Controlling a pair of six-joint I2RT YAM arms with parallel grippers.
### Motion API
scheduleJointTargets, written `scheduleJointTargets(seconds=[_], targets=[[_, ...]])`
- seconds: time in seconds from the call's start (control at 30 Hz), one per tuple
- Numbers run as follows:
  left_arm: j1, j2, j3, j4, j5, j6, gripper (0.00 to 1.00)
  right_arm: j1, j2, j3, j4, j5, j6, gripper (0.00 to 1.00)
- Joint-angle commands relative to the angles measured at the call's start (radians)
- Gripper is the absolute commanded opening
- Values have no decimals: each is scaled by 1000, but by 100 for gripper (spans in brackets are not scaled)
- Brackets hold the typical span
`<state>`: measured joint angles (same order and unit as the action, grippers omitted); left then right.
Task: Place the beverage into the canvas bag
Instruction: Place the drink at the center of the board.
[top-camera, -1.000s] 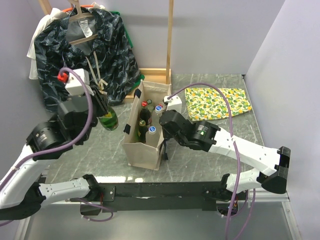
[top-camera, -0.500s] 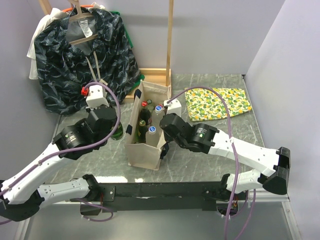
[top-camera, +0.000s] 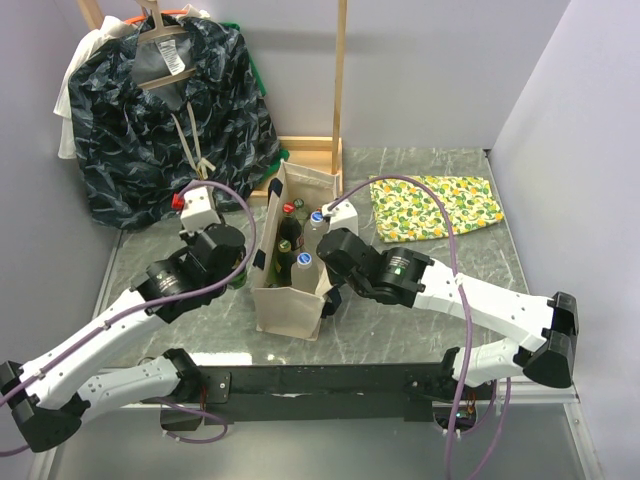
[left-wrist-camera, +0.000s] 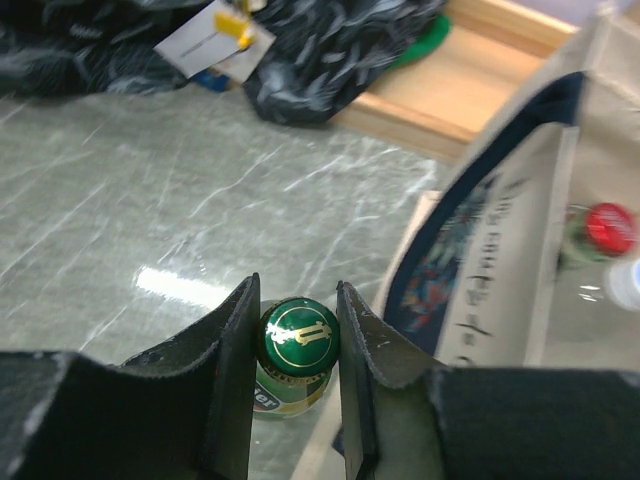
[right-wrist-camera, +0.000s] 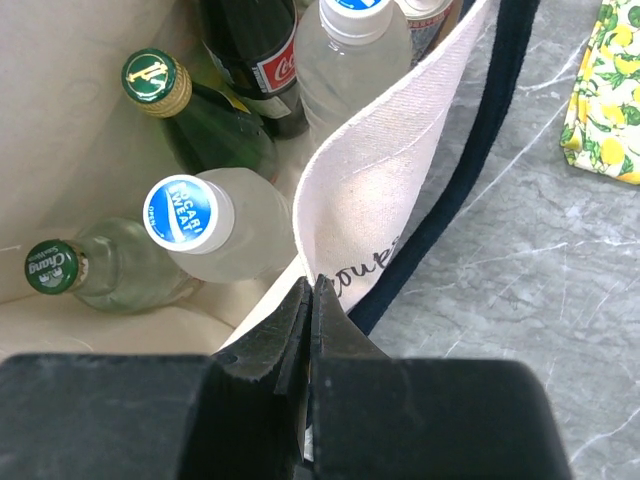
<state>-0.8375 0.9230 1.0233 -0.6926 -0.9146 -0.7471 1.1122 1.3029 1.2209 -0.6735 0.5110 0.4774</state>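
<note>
The beverage is a green glass bottle with a green and gold cap (left-wrist-camera: 298, 336). My left gripper (left-wrist-camera: 296, 292) is shut on its neck, one finger on each side of the cap. It hangs upright just outside the left wall of the canvas bag (left-wrist-camera: 520, 250). In the top view the left gripper (top-camera: 238, 268) hides most of the bottle. The beige canvas bag (top-camera: 288, 295) stands open mid-table with several bottles (right-wrist-camera: 188, 213) inside. My right gripper (right-wrist-camera: 312, 287) is shut on the bag's right rim (right-wrist-camera: 380, 190), also seen from above (top-camera: 332, 290).
A dark patterned garment (top-camera: 170, 110) hangs on a wooden rack (top-camera: 340, 80) at the back left. A lemon-print cloth (top-camera: 435, 205) lies at the back right. Walls close in on both sides of the marble table (top-camera: 190, 320).
My left arm has swung right and down from the garment side, carrying the green bottle to the bag's left wall. The right gripper has stayed on the rim.
</note>
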Motion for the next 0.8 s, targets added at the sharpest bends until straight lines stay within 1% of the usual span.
scheduleJointTargets(seconds=[0.0,0.23,0.47,0.77], targets=[[43,-55,-32,162,-66,-72,1,8,19,2,-52,-40,-23,0],[101,-9,-89,209,-55,-101,1,6,21,2,-46,-39,-52,0],[164,33,-144,254,13,-103,1,8,9,-37,-31,-42,-62,0],[173,36,-215,278,63,-113,1,6,7,-57,-29,-49,-43,0]])
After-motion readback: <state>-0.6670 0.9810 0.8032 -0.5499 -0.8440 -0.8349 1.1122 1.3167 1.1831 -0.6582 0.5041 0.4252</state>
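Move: Beneath the left hand, which already holds the green bottle by its cap end, the bare tabletop spot it is bound for lies roughly 25 cm down, 3 cm ahead and 3 cm to the left. The canvas bag's middle is about 13 cm to this hand's right and 3 cm ahead, 13 cm lower; the Pocari bottle inside stands some 15 cm right, level with it, 15 cm lower. From the right hand, the spot is about 23 cm left, 6 cm ahead, 20 cm below. Lowering the green bottle steadily towards the tabletop beside the canvas bag, the left hand sinks about 8 cm, easing some 3 cm left, away from the bag, then a little forward, while turning slightly counter-clockwise; its fingers keep their hold. The shut right fingers stay on the bag's right rim, letting it down barely 2 cm. ##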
